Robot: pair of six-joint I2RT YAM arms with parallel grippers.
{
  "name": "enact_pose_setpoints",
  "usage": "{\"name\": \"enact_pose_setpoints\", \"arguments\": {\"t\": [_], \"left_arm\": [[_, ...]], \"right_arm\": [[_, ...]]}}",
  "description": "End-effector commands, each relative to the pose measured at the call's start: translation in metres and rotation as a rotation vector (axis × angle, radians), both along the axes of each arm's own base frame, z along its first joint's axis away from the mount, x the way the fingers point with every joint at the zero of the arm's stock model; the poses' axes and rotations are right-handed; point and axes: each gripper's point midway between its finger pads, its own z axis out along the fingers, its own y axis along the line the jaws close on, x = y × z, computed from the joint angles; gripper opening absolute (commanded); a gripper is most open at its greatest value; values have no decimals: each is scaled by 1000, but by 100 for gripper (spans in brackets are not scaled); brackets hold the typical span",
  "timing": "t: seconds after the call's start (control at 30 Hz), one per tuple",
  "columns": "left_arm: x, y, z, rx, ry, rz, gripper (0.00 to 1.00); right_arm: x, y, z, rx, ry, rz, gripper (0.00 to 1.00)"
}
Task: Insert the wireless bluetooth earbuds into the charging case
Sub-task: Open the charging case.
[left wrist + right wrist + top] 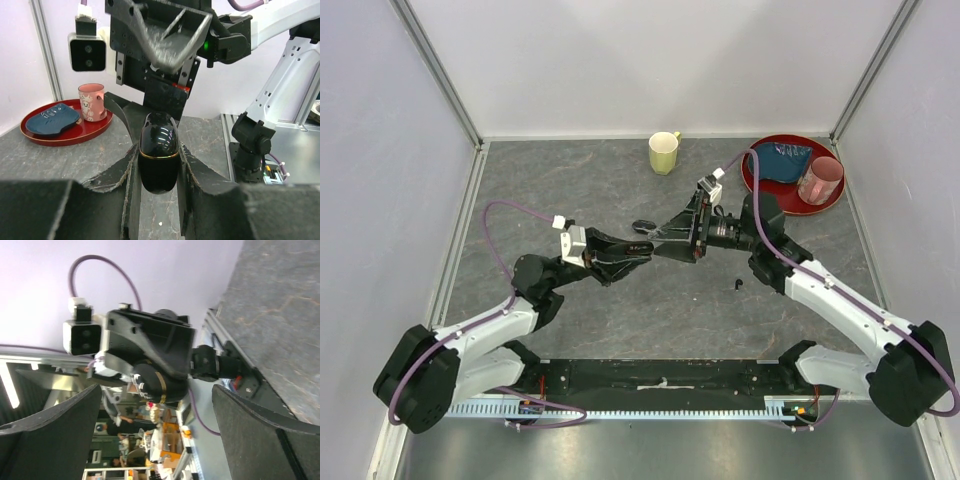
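The glossy black charging case [159, 160], oval with a thin gold seam, is pinched between the fingers of my left gripper [159, 150], which is shut on it above the middle of the table [646, 250]. My right gripper [663, 238] faces it nose to nose, jaws spread wide. In the right wrist view the case [161, 385] shows beyond the open right gripper [155, 435], with nothing between those fingers. A tiny black earbud [737, 285] lies on the table under the right forearm. Another small black rounded bit [643, 225] lies just behind the two grippers.
A yellow mug [664, 152] stands at the back centre. At the back right a red tray [755, 185] holds a pink cup [820, 180] and a blue item [785, 160]. White walls close in the left, right and far sides.
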Motion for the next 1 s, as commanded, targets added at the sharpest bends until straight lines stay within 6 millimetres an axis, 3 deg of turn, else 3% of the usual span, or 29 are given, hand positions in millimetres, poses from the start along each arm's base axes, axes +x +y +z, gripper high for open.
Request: {"name": "enact_pose_setpoints", "arguments": {"t": [0.0,0.3,0.6,0.77,0.97], "left_arm": [[3,1,28,-70,-100,25,2],[7,0,31,-76,-105,38,2],[9,-4,25,-60,-92,21,2],[8,-5,23,-52,-91,10,2],[7,-8,22,-46,-81,-11,2]], "right_arm": [[-9,5,37,197,14,51,98],[-15,10,33,259,125,86,91],[-15,11,42,344,167,105,68],[-12,14,41,345,174,101,68],[-8,18,36,298,142,74,57]]}}
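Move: The charging case, still shut in the left gripper, lies about 4 cm to the right hand's left, roughly level with it in height and reach. From the left hand, its middle is only about 1 cm to the right and 1 cm up, gripped at the pads. Another black case rests on the table some 12 cm ahead of the right hand, 5 cm left and 28 cm below; a loose earbud lies about 16 cm to its right, 2 cm back and 29 cm below. Round the held charging case the right gripper, wide open at first, narrows by about a third, one finger over it and one under, seemingly meeting it. That hand rises some 2 cm and edges 1.5 cm left, its fingers tipping up as the wrist rolls, about 20 degrees altogether. The left hand keeps its grip and brings the case up 1.5 cm and slightly forward. ##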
